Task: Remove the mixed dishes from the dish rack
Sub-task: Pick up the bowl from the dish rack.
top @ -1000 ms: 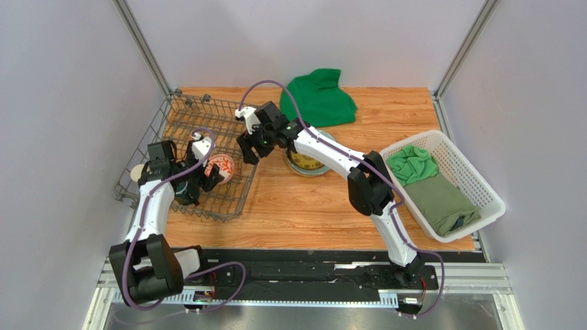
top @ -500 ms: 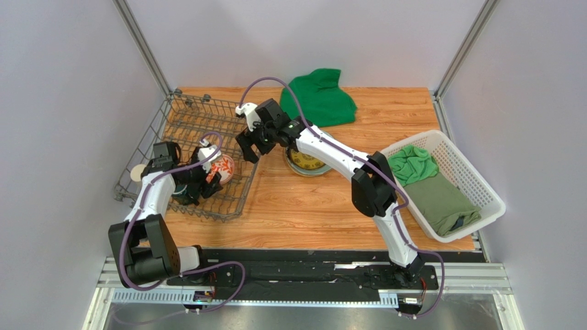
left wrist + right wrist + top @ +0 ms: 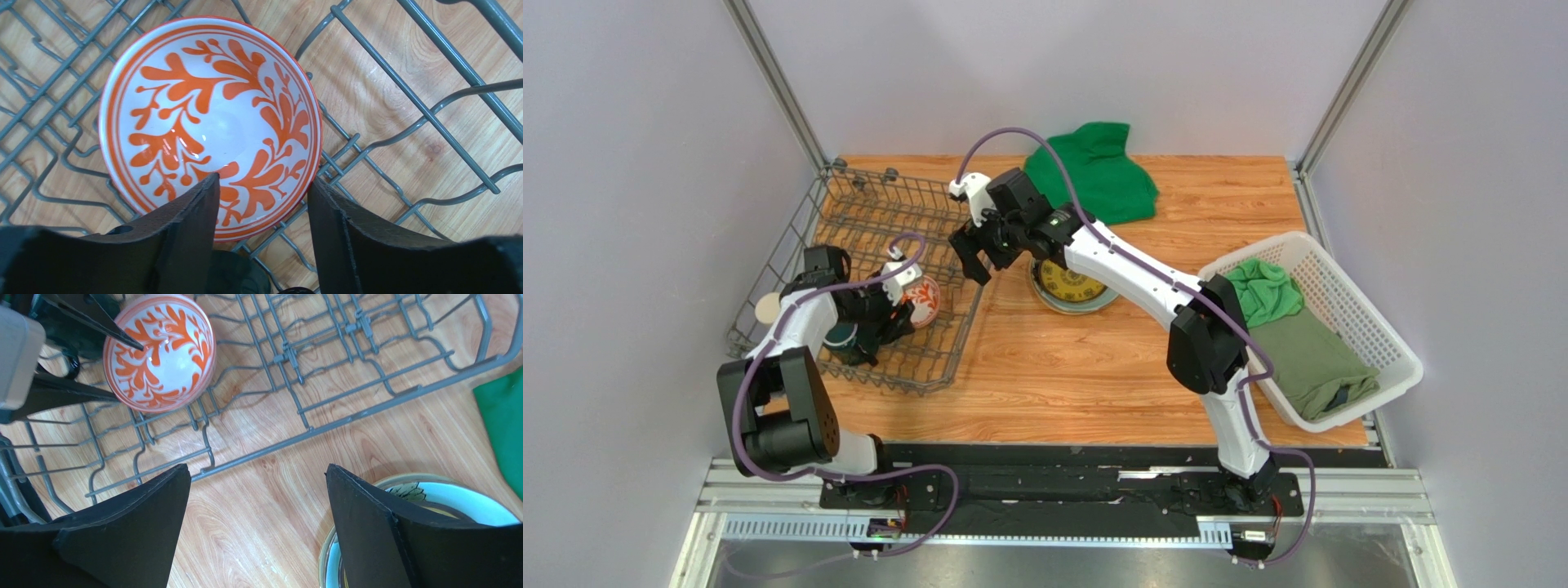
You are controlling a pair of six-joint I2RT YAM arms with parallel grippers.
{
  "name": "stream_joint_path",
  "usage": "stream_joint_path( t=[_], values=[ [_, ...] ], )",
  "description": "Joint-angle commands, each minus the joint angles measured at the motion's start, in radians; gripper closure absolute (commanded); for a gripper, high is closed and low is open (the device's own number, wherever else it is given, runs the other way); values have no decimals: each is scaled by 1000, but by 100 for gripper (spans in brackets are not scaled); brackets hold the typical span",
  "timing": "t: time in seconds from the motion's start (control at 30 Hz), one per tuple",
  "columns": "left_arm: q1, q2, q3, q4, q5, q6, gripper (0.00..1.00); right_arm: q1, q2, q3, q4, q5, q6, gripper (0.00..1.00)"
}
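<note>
The grey wire dish rack stands at the table's left. In it lies the red-and-white bowl, with a dark teal mug beside it and a beige cup at the rack's left rim. My left gripper hangs over the bowl's near rim. In the left wrist view one finger is over the bowl and the other outside it, the left gripper open with a gap. My right gripper is open over bare wood between the rack and stacked plates.
A green cloth lies at the back of the table. A white lattice basket holding green cloths stands at the right. The plate stack sits just right of the rack's edge.
My left gripper has slid in over the bowl's rim and its jaws have narrowed. The right gripper has drawn slightly back from the rack, jaws wider.
</note>
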Motion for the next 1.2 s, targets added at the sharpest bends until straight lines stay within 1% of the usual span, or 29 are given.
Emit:
stream_joint_path(
  t=[0.0, 0.23, 0.27, 0.33, 0.57, 0.63, 0.67, 0.73, 0.77, 0.83, 0.87, 0.9, 1.17],
  values=[
    [-14, 26, 35, 9, 20, 48, 40, 6, -59, -29, -12, 25, -26, 15],
    [-25, 63, 35, 15, 10, 56, 49, 0, -68, -47, -12, 25, -37, 15],
    [-27, 65, 35, 16, 7, 56, 52, 0, -71, -50, -12, 23, -35, 15],
    [-28, 66, 32, 23, 2, 56, 53, -5, -71, -55, -12, 20, -35, 15],
    [-30, 49, 23, 47, -4, 45, 74, -10, -68, -75, -12, 10, -32, 15],
    [-30, 45, 23, 47, -6, 44, 77, -11, -67, -78, -12, 3, -29, 15],
    [-30, 43, 24, 46, -7, 44, 81, -14, -67, -80, -12, 2, -31, 15],
    [-30, 42, 21, 46, -9, 41, 83, -16, -68, -83, -12, -1, -29, 15],
    [-31, 37, 21, 44, -7, 42, 87, -16, -68, -84, -10, -4, -26, 15],
    [-31, 28, 23, 43, -6, 38, 92, -19, -68, -86, -12, -6, -26, 15],
    [-31, 23, 23, 43, -7, 35, 98, -17, -70, -87, -13, -7, -25, 15],
    [-33, 11, 24, 41, -7, 28, 100, -20, -70, -89, -12, -7, -26, 15],
    [-34, -69, 79, -16, 17, 25, 100, -25, -74, -93, -13, -12, -17, 15]
  ],
)
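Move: The bowl lies open side up in the rack, its middle some 4 cm ahead of the left hand, 3 cm to its right and 2 cm lower. The near rim is already between the open fingers. The green mug stands about 8 cm to the left hand's left and 3 cm back; the rack's right-hand rail runs some 13 cm to its right and 2 cm ahead. From the right hand the bowl is roughly 14 cm left, 4 cm back and 12 cm below. Sink the left gripper about 1.5 cm over the bowl's near rim, one finger inside and one outside, and close it until it pinches the wall. Then, still squeezing, raise it about 2 cm and ease it about 1 cm forward. Meanwhile lower the open right gripper about 4 cm beside the rack's right-hand rail, drawing it some 2.5 cm right. ##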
